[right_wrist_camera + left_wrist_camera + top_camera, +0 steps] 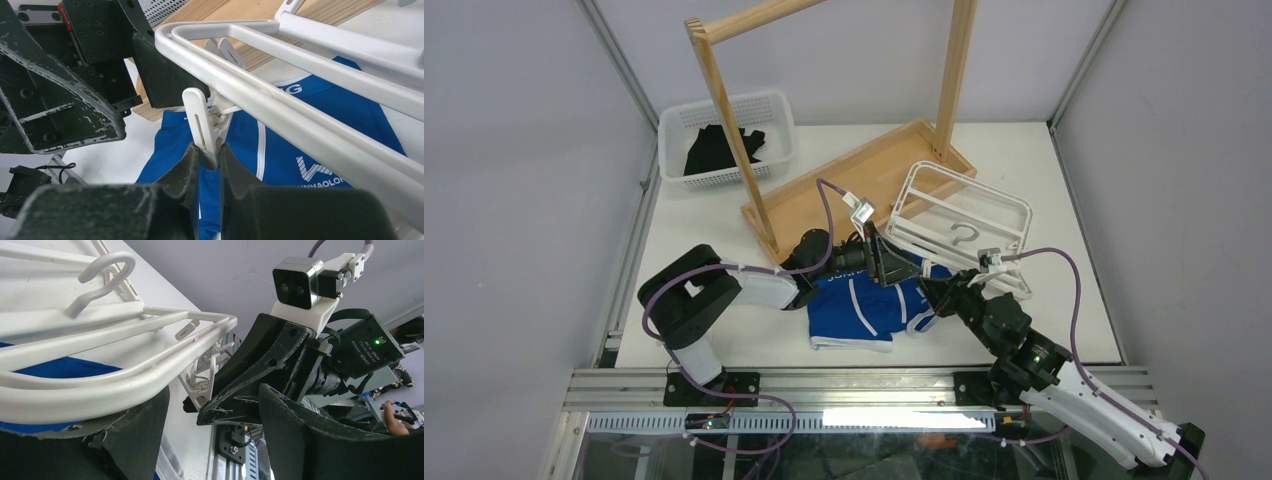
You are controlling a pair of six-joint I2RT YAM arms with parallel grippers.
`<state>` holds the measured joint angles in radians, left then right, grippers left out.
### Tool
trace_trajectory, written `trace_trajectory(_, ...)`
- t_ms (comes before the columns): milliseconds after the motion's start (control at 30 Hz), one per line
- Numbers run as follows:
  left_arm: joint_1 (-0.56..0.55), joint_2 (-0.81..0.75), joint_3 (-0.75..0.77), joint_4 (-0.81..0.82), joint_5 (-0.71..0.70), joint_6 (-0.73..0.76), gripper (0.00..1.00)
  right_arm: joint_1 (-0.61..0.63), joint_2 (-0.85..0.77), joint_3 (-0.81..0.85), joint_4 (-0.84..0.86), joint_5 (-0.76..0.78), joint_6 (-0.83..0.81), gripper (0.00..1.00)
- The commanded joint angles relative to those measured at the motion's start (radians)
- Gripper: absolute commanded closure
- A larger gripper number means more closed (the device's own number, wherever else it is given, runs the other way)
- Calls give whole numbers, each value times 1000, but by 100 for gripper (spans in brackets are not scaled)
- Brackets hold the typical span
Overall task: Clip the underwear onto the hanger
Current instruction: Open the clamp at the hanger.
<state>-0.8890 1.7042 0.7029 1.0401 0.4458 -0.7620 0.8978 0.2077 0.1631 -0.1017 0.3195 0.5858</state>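
Observation:
The blue underwear [864, 310] lies flat on the table in front of the arms, its white lettering [320, 172] showing. The white hanger [964, 225] rests tilted, its near side over the underwear's far edge. My right gripper [210, 155] is shut on a small white clip [200, 120] dangling from the hanger's rim [300, 125], well above the blue cloth [340, 105]. My left gripper [212, 395] stands open at the hanger's corner. The rim [100, 385] lies against one finger [135, 440], and the clip [202, 382] and right gripper's fingertip sit in the gap.
A tall wooden rack on a wooden tray base [854, 180] stands just behind the hanger. A white basket [724, 140] holding a black garment sits at the back left. Grey walls close in both sides; the metal frame rail [854, 385] runs along the near edge.

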Motion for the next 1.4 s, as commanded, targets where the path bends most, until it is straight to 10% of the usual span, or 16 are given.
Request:
trace_trajectory(0,-8,37,13,167,-26,-41,34,1,9,34,68,-26,2,100)
trace_trajectory(1367,-31,178,116,271,-64,-121,58,1,42,32,125,-71,2,100)
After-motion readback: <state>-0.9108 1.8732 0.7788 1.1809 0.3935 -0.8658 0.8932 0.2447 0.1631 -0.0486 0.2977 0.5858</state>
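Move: The clamp on the near corner of the white hanger lies about 4 cm to the right of the left hand, 1 cm ahead and a centimetre lower. The right hand already pinches that clamp's lower end, its middle about 1 cm above the finger pads. The hanger's hook is roughly 10 cm right of the left hand and 8 cm ahead; the underwear lies 14 cm lower, some 7 cm left and 8 cm back. Left hand eases about 3 cm right over the clamp, partly closing around it; right hand keeps its pinch. ##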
